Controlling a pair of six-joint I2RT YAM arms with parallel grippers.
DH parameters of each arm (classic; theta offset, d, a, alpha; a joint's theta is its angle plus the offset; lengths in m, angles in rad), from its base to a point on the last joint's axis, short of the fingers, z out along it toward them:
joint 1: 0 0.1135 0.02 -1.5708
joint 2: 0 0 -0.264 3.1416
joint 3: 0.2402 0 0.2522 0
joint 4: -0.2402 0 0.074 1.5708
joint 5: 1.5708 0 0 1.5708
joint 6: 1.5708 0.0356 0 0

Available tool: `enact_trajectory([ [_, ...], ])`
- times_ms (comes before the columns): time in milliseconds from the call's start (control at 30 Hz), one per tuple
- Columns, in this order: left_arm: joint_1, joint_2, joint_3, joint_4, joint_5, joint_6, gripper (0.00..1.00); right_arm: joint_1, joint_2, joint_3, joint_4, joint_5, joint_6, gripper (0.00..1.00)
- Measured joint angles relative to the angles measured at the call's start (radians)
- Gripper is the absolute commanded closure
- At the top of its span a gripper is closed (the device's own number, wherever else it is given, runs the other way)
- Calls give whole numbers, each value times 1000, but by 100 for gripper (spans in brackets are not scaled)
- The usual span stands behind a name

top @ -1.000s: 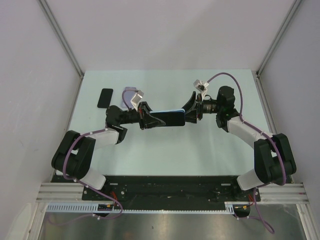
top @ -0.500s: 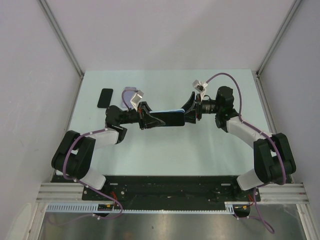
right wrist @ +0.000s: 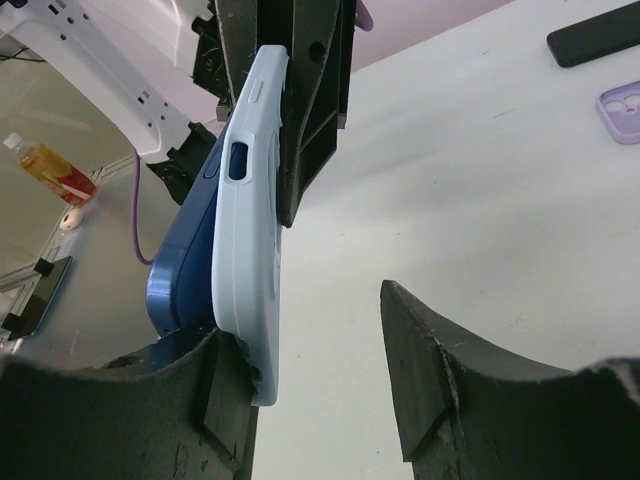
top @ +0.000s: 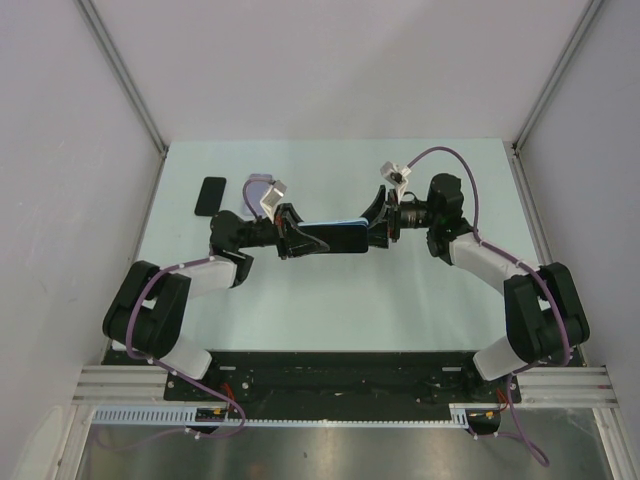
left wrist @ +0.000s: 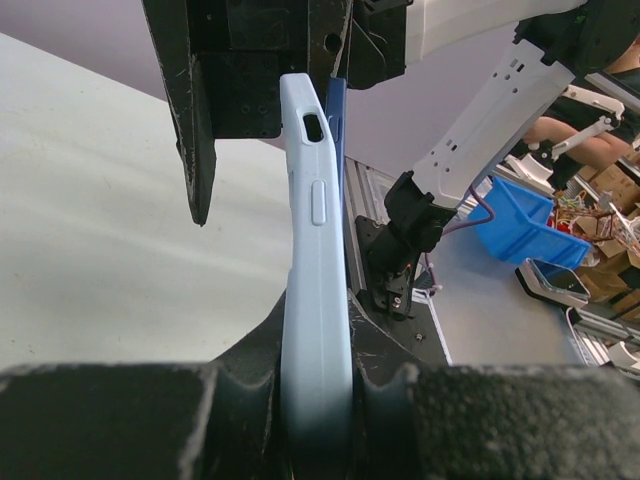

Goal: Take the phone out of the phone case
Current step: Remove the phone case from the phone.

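Observation:
A light blue phone case (left wrist: 315,300) with a dark blue phone (right wrist: 185,260) in it hangs on edge above the table, seen as a dark bar (top: 335,237) in the top view. My left gripper (top: 292,235) is shut on its left end, both fingers pressed flat on the case's sides. At the right end the phone's edge stands away from the case (right wrist: 245,230). My right gripper (right wrist: 320,350) is open around that end. Its left finger (right wrist: 215,400) touches the case's end, while the right finger (right wrist: 430,360) stands well apart.
A black phone (top: 211,196) lies flat at the table's back left, with a purple case (top: 260,187) beside it. Both also show in the right wrist view, the black phone (right wrist: 597,35) and the purple case (right wrist: 622,108). Grey walls close three sides.
The right arm's wrist has shifted slightly left toward the phone's end and its jaws have narrowed a little. The left gripper and the case have not moved.

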State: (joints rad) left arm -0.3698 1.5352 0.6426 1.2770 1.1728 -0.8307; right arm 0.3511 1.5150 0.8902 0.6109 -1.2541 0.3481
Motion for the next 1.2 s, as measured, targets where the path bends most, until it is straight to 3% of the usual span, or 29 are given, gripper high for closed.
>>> enact_trajectory([
  [433,1,3,0,8,12,-8,100,21,13,0,31,0,23,49],
  [833,1,5,0,8,11,-8,100,40,32,0,87,-17,77,65],
  [1067,1,9,0,8,-2,-8,100,46,34,0,114,-24,99,84],
  [1200,1,17,-1,7,-10,-8,100,47,45,0,126,-27,113,90],
])
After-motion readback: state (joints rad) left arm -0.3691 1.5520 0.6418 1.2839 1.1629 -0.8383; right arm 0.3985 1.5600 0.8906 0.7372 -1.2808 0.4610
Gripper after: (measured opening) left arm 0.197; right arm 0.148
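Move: The right hand's fingers are half open around the near end of the light-blue phone case. The case's middle lies about 6 cm to this hand's left and 1 cm back, level in height. The dark-blue phone, partly out of the case, is just behind it, about 3 cm back and 6 cm left. The left gripper's fingers are some 10 cm left and 2 cm back. For the left hand, already gripping both, the case's middle is about 4 cm to its right. The right fingers pinch the right-hand end of the case, closing from about half open to nearly shut, with the rear finger on the phone side and the front finger coming against the outer face. The right hand slides about 1.5 cm left along the case and as far back towards its wall, then stops as the fingers finish closing. The left hand keeps its grip on the other end and stays in place. ##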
